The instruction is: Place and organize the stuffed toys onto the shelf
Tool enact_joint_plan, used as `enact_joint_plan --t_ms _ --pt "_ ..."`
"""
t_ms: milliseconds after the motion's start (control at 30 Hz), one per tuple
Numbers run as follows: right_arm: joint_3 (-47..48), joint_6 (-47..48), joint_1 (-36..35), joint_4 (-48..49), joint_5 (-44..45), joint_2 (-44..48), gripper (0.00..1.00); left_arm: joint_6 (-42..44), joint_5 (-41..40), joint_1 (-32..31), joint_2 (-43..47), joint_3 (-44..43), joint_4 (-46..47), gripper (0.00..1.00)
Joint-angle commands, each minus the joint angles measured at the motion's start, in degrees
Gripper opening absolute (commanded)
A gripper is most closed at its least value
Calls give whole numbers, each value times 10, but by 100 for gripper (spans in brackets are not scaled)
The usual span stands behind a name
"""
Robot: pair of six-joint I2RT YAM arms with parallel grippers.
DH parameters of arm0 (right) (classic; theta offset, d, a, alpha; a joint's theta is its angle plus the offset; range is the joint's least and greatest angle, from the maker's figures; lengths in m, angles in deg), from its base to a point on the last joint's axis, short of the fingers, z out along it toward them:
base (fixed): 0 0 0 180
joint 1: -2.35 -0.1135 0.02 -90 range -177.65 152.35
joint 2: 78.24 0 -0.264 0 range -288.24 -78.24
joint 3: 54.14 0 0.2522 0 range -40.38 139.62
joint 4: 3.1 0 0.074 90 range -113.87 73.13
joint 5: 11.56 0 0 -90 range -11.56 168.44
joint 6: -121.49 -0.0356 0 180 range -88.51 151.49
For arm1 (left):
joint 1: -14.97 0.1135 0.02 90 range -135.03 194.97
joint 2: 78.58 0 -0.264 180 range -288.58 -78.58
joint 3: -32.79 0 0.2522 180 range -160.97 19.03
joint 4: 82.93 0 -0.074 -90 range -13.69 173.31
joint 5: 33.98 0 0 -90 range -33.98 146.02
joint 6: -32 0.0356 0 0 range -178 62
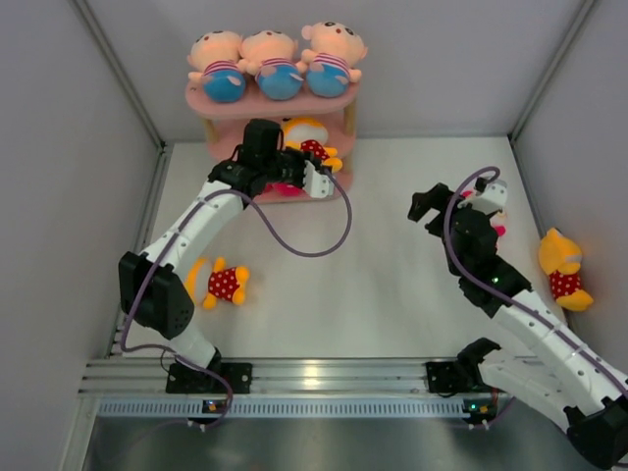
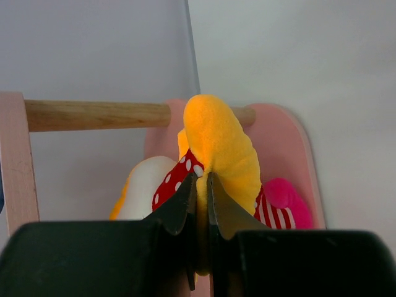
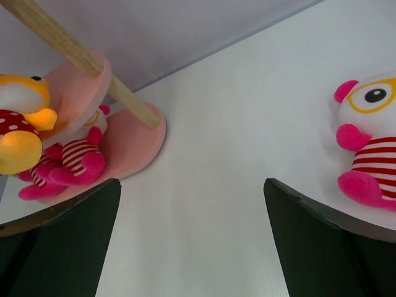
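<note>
The pink shelf (image 1: 209,102) stands at the back with three peach-headed stuffed toys (image 1: 280,65) lined up on its top board. My left gripper (image 1: 289,159) reaches into the middle tier and is shut on a yellow toy in red polka-dot (image 1: 309,134); in the left wrist view the fingers (image 2: 185,199) pinch its yellow limb (image 2: 219,145). Pink-striped toys (image 3: 68,162) lie on the bottom board (image 3: 135,132). My right gripper (image 1: 453,201) hangs open over bare table (image 3: 190,185), with a pink-white striped toy (image 3: 371,139) just to its right.
Another yellow polka-dot toy (image 1: 222,282) lies on the table at the left, near the left arm. One more (image 1: 562,269) lies against the right wall. Grey walls close in the table on three sides, and a metal rail (image 1: 314,376) runs along the near edge.
</note>
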Motion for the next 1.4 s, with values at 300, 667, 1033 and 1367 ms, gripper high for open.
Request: enact_joint_plan --t_ms 300,667,1033,1367 --pt "17 29 32 48 7 -43 99 44 101 30 -101 -108 37 0" --pt "12 32 48 49 8 -51 99 44 117 54 -154 -163 37 0" --pt "23 20 51 11 33 -62 99 34 116 57 -150 -163 37 67" --pt "144 -225 169 -401 191 -132 99 37 110 54 -70 -88 37 77"
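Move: Ahead of the left hand, which holds the orange dotted toy by a limb, the free spot at the middle shelf's right end lies about 9 cm farther out, in line sideways and some 3 cm lower. The nearest top-shelf toy is roughly 8 cm ahead, 3 right, 15 up; the nearer bottom-shelf panda 5 ahead, 5 left, 20 down. From the empty right hand, the panda on the table is about 8 ahead, 13 right, 22 down; the wall-side orange toy lies 18 farther right and 10 nearer the base than that panda. Carrying the orange dotted toy on forward about 7.5 cm and slightly down into the middle shelf, the left hand then opens wide, lets go and starts to back out by about 1 cm. The open right hand eases forward and down a little, pauses, then swings some 8 cm right and lower towards the table panda, turning clockwise nearly 30 degrees and tipping down. ##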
